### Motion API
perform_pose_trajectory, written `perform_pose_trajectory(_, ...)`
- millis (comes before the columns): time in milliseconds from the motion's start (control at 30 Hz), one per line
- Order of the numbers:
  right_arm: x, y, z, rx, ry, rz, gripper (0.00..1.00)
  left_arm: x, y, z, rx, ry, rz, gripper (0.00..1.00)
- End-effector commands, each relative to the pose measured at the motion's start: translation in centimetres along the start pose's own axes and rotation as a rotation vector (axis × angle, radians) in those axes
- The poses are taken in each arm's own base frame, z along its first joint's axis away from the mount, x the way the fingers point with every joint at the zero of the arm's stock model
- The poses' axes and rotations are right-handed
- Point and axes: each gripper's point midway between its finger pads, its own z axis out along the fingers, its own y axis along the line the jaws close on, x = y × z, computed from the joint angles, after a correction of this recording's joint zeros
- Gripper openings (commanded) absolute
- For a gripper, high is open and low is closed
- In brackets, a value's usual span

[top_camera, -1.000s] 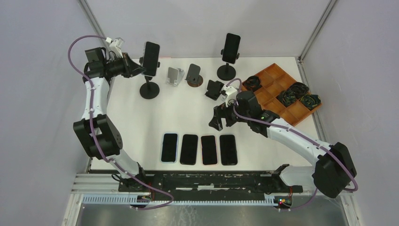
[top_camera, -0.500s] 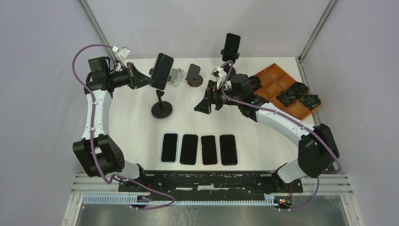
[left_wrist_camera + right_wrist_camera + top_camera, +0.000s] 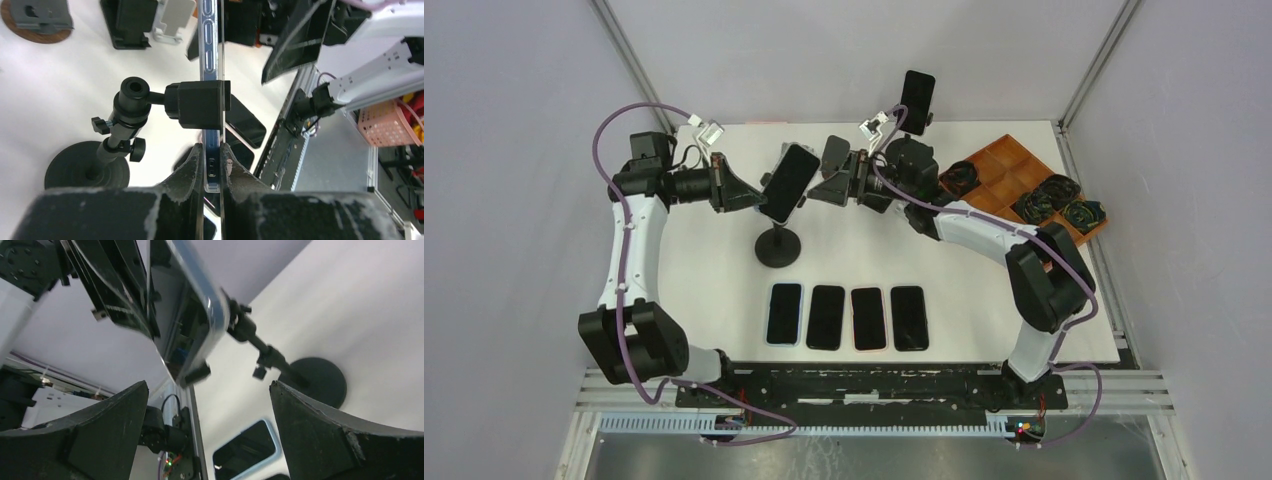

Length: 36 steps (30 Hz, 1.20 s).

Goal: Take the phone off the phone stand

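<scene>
A dark phone (image 3: 787,182) in a clear case sits clamped in a black phone stand (image 3: 778,247) at the table's middle, tilted. My left gripper (image 3: 758,197) is shut on the phone's left end. In the left wrist view the phone (image 3: 210,60) shows edge-on, its lower end pinched between my fingertips (image 3: 196,159), with the stand's clamp (image 3: 200,104) just beyond. My right gripper (image 3: 823,189) hangs open close to the phone's right side, nothing between its fingers. The right wrist view shows the phone (image 3: 186,305) and the stand's round base (image 3: 314,381) ahead of the open gripper (image 3: 209,390).
Several phones (image 3: 845,317) lie flat in a row near the front. Another phone on a tall stand (image 3: 915,101) is at the back. Small desk stands (image 3: 835,153) sit behind the grippers. An orange compartment tray (image 3: 1007,160) holding coiled cables is at the right.
My left gripper has carried the phone rightward and nearer, and the stand has come along with it. My right arm has swung left and back, up to the phone, jaws wide.
</scene>
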Motion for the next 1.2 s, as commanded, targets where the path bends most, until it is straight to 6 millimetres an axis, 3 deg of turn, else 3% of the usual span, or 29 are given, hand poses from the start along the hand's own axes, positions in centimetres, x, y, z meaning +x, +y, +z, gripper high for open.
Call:
perform_pose_trajectory(0, -4.7, 3.4, 1.5, -0.144, -0.128, -0.038, 0.98, -1.2, -4.0, -0.2, 0.159, -0.028, 0.192, 0.02)
perform_pose_trajectory(133, -5.0, 2.5, 2.8, -0.147, -0.127, -0.022, 0.98, -0.6, -4.4, -0.1, 0.182, -0.016, 0.193, 0.02)
perform_pose_trajectory(300, -5.1, 3.3, 3.7, -0.209, -0.150, 0.003, 0.98, -0.2, -4.4, 0.0, 0.185, -0.001, 0.190, 0.02)
perform_pose_trajectory(433, -4.4, 4.7, 4.3, -0.265, -0.143, 0.012, 0.84, -0.2, -4.2, 0.0, 0.179, 0.004, 0.189, 0.02)
perform_pose_trajectory(633, -4.2, 5.7, 4.1, -0.296, -0.148, 0.015, 0.52, -0.2, -3.2, 0.1, 0.135, 0.021, 0.156, 0.03)
perform_pose_trajectory(733, -4.3, 5.8, 4.1, -0.286, -0.139, 0.008, 0.28, -0.9, -1.6, 0.3, 0.049, 0.014, 0.134, 0.18)
perform_pose_trajectory(767, -4.4, 6.0, 4.1, -0.282, -0.139, -0.001, 0.24, -1.1, -1.3, 0.3, 0.021, 0.007, 0.136, 0.28)
perform_pose_trajectory(933, -5.2, 5.5, 4.7, -0.258, -0.123, -0.008, 0.10, -1.1, 0.2, -0.1, -0.133, -0.005, 0.160, 0.92)
perform_pose_trajectory(1000, -5.8, 5.4, 5.0, -0.253, -0.119, 0.001, 0.06, -0.4, 0.6, -0.4, -0.165, 0.016, 0.169, 0.99)
perform_pose_trajectory(1167, -7.9, 4.3, 5.1, -0.197, -0.132, 0.014, 0.00, 1.8, 0.7, -0.8, -0.174, 0.086, 0.195, 1.00)
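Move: The phone, still clamped in its stand, has its lower left edge in the left fingers; its middle is about 3 cm ahead, 5 cm right and 3 cm above that hand. From the open right hand it lies level ahead, about 6 cm left and 4 cm above. The stand's round base is some 4 cm ahead of the left hand and 27 cm below it. The blue-rimmed phone lies about 12 cm back, 7 cm left and 25 cm below the right hand. The phone changes hands: still pinched, it is drawn back about 2.5 cm by the left hand, with a slight clockwise turn. Meanwhile the right hand goes up and left, some 5 cm each way, its fingertips tipping up, and shuts on the phone's upper right edge. The left hand then eases forward again, opens wide and stays around the lower edge, fingertips dipping. ##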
